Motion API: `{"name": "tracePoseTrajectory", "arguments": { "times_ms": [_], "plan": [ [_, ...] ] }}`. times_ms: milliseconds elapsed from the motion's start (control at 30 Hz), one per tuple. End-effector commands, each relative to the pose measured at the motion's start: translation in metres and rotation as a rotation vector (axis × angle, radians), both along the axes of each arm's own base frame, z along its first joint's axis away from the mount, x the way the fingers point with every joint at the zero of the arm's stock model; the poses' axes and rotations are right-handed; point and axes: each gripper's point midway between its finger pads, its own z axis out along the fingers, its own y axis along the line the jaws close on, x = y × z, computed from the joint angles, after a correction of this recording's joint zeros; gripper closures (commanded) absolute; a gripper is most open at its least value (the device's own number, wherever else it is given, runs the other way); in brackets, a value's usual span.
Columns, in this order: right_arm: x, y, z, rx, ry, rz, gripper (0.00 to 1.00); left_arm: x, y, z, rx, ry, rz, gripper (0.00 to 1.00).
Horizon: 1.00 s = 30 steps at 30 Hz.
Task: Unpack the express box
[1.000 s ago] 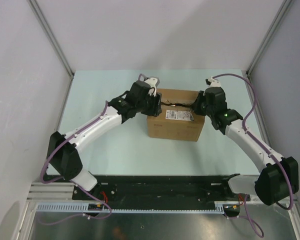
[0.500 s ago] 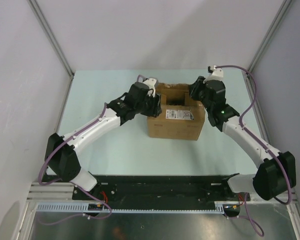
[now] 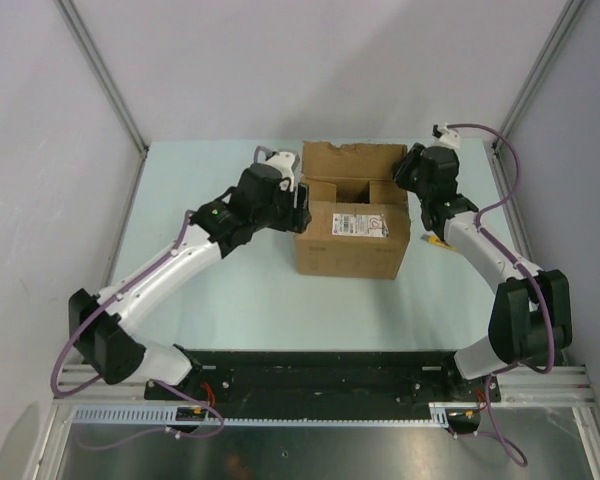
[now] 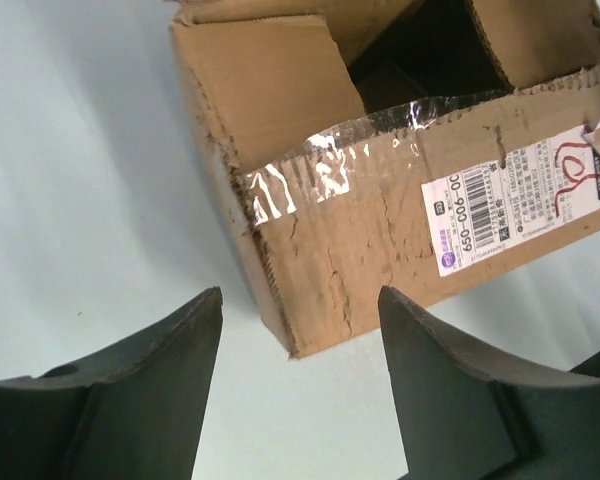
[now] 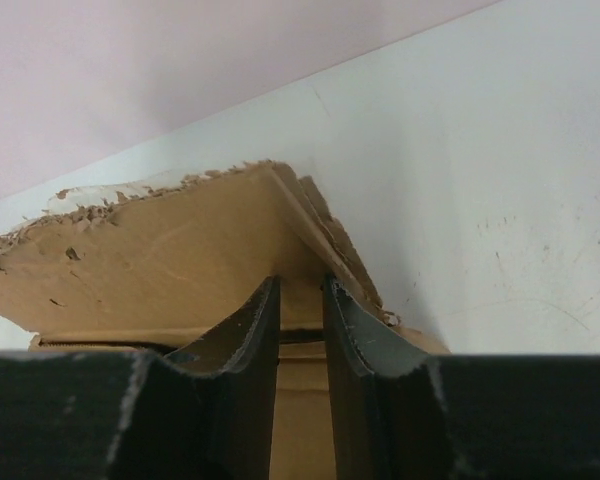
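The express box (image 3: 352,240), a brown carton with a white label, stands mid-table with its top open. Its far flap (image 3: 352,157) is folded back and the inside is dark. My left gripper (image 3: 300,207) is open and empty beside the box's left near corner. In the left wrist view the left gripper (image 4: 300,297) frames that corner of the box (image 4: 380,240). My right gripper (image 3: 406,177) is at the far right corner. In the right wrist view the right gripper (image 5: 300,287) is slightly open at the cardboard of a flap (image 5: 160,260).
A small yellow item (image 3: 436,240) lies on the table under my right forearm. Grey walls and metal frame posts (image 3: 102,75) close in the pale green table (image 3: 230,290) on three sides. Torn clear tape (image 4: 310,170) hangs on the box's edge.
The box's top has gone from closed to open, with the far flap folded back. My right gripper moved toward the far right corner. My left gripper drew back left from the box.
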Motion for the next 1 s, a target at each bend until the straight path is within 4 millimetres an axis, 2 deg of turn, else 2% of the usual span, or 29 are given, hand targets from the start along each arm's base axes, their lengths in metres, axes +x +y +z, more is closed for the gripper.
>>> {"name": "tracePoseTrajectory", "arguments": {
  "times_ms": [0, 67, 100, 133, 167, 233, 333, 467, 667, 700, 800, 900, 933, 967],
  "plan": [
    [0.009, -0.002, 0.025, 0.07, -0.049, -0.002, 0.72, 0.0, 0.027, 0.037, -0.039, -0.1, 0.117, 0.3],
    [0.01, -0.006, 0.027, 0.08, -0.053, -0.01, 0.72, -0.005, 0.036, 0.042, -0.055, -0.114, 0.149, 0.32],
    [0.01, -0.007, 0.029, 0.086, -0.053, -0.005, 0.72, -0.006, 0.044, 0.034, -0.037, -0.112, 0.183, 0.33],
    [0.011, -0.009, 0.03, 0.095, -0.052, -0.007, 0.72, -0.009, 0.051, 0.038, -0.048, -0.125, 0.2, 0.34],
    [0.012, -0.016, 0.03, 0.106, -0.049, -0.017, 0.72, -0.012, 0.056, 0.031, -0.046, -0.115, 0.222, 0.36],
    [0.01, -0.023, 0.031, 0.115, -0.039, -0.023, 0.71, -0.015, 0.066, 0.032, -0.054, -0.126, 0.262, 0.38],
    [0.008, -0.045, 0.034, 0.124, -0.033, -0.056, 0.71, -0.019, 0.072, 0.018, -0.061, -0.096, 0.3, 0.42],
    [0.007, -0.062, 0.036, 0.139, -0.028, -0.054, 0.7, -0.028, 0.071, -0.008, -0.08, -0.022, 0.316, 0.48],
    [0.015, -0.08, 0.003, 0.216, 0.069, -0.131, 0.72, -0.037, 0.073, -0.04, -0.074, 0.062, 0.335, 0.52],
    [0.017, -0.079, -0.006, 0.233, 0.091, -0.127, 0.73, -0.038, 0.073, -0.044, -0.07, 0.074, 0.335, 0.52],
    [0.014, -0.063, -0.002, 0.302, 0.103, -0.039, 0.75, -0.038, 0.071, -0.053, -0.07, 0.108, 0.332, 0.52],
    [0.004, -0.04, 0.028, 0.251, 0.008, 0.101, 0.72, -0.037, 0.069, -0.055, -0.071, 0.119, 0.33, 0.52],
    [-0.002, -0.037, 0.043, 0.231, -0.033, 0.123, 0.7, -0.035, 0.069, -0.058, -0.063, 0.126, 0.332, 0.52],
    [-0.004, -0.037, 0.047, 0.209, -0.044, 0.103, 0.61, -0.033, 0.068, -0.056, -0.065, 0.125, 0.331, 0.52]
  ]
}}
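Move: The raised far flap's middle lies about 10 cm to the left of my right hand and 2 cm farther out, near its height, with the flap's right end at my fingertips. The box's middle is some 10 cm back from that hand, 11 cm left and 10 cm down; the yellow knife is roughly 10 cm back, 10 cm right and 18 cm below. From my left hand the flap is about 14 cm ahead and 13 cm right, level, and the box's middle 4 cm ahead, 12 cm right, 8 cm down. With my right fingers still at the flap's right end, their gap unchanged, I drag the flap to my right by about 7 cm, rolling the hand so its left side rises, then ease back a centimetre. My left hand clears the box: up and left first, then down and back, ending some 7 cm left and 6 cm lower, turning counter-clockwise as its fingers close partway. ##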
